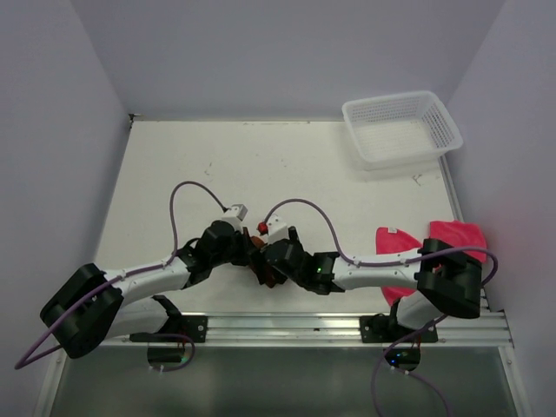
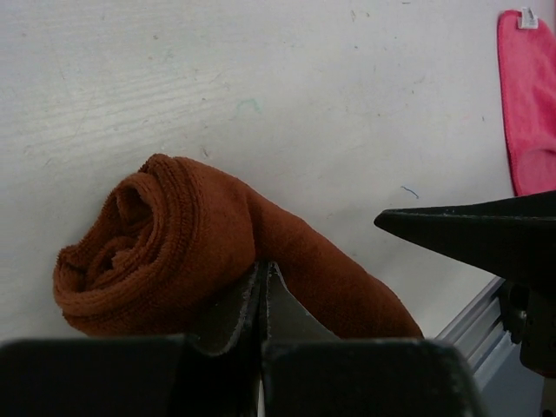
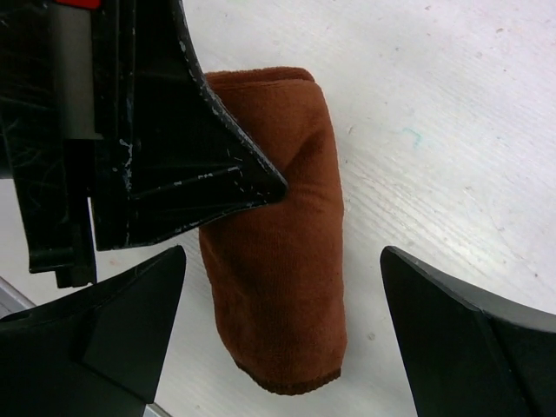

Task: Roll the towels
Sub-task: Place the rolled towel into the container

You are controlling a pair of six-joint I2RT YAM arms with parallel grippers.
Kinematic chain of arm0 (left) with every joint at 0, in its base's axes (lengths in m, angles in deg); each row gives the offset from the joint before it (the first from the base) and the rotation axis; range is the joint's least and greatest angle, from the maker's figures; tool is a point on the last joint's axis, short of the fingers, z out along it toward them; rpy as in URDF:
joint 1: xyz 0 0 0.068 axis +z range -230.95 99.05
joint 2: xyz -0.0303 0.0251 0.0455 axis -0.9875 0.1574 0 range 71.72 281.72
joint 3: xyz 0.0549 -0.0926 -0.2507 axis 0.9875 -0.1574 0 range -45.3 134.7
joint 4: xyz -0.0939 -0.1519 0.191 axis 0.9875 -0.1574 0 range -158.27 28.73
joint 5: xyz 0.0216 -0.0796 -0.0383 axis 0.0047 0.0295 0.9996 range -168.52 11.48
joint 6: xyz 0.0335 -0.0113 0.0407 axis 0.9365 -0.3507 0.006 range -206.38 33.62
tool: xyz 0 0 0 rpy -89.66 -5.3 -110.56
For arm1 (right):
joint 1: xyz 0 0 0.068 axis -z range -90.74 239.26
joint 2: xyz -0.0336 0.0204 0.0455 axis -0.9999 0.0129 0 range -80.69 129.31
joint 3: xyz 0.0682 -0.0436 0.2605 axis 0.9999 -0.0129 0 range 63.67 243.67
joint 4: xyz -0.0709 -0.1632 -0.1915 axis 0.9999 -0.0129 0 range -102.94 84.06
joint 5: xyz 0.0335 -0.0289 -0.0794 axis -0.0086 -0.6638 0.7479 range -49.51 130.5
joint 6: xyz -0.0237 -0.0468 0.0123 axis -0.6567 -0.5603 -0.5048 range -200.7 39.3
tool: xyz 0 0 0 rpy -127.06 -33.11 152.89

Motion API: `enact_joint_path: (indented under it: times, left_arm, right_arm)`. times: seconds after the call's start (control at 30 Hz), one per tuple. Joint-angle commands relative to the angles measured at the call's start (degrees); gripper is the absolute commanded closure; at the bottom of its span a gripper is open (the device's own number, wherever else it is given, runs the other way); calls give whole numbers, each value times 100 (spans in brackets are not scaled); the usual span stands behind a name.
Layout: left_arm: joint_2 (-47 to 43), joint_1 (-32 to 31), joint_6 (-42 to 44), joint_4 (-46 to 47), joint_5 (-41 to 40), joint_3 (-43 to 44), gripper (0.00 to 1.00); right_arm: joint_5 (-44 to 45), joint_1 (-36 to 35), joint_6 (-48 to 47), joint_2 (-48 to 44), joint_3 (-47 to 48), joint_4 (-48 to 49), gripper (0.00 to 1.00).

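Observation:
The rust-brown towel [image 2: 200,252] lies rolled into a thick cylinder on the white table, its spiral end facing the left wrist view. My left gripper [image 2: 263,268] is shut, its tips pressed against the side of the roll. My right gripper [image 3: 282,321] is open, one finger on each side of the roll's [image 3: 278,261] near end without touching it. From above, both grippers [image 1: 261,259] meet at the table's front centre and hide most of the roll. The pink towel [image 1: 452,234] lies flat at the right, partly under the right arm.
A white mesh basket [image 1: 400,129] stands at the back right corner. The aluminium rail [image 1: 347,326] runs along the table's near edge, close in front of the roll. White walls close in the left, back and right sides.

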Motion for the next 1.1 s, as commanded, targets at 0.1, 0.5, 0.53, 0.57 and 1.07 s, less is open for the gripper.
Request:
enact_joint_path:
  times: [0.1, 0.5, 0.53, 0.57, 1.07]
  left_arm:
    - [-88, -21, -19, -256, -223, -155, 100]
    - [-211, -21, 16, -520, -354, -67, 100]
    - [-237, -21, -2, -572, -372, -58, 100]
    - [-246, -21, 16, -599, -416, -41, 100]
    - [123, 14, 130, -1170, -838, 715, 100]
  right_arm:
    - [-681, 58, -296, 626, 271, 601, 1]
    - [-234, 49, -305, 856, -378, 1296, 11]
    - [-207, 57, -305, 820, -432, 1332, 16]
    - [-198, 49, -322, 785, -476, 1341, 18]
    - [-145, -162, -568, 591, -696, 1332, 68]
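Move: The rolled brown towel lies just under my open right fingers, its middle about 3 cm ahead, 2 cm left and some 5 cm below. From my left hand's shut fingertips, already on it, the middle is level ahead, 2 cm right and 2 cm down. Counted from my right hand, the pink towel lies roughly 45 cm right and 1 cm ahead, 7 cm down; the white container is about 43 cm right, 45 cm ahead, 4 cm down. I lower my wide-open right hand about 6 cm so its fingers straddle the near end of the brown roll, drifting a little left and back on the way, then right again. Low down, I close them to roughly a third open and pinch the roll from both sides. My left hand keeps its shut fingertips on the middle, shifting barely a centimetre left, then forward. ##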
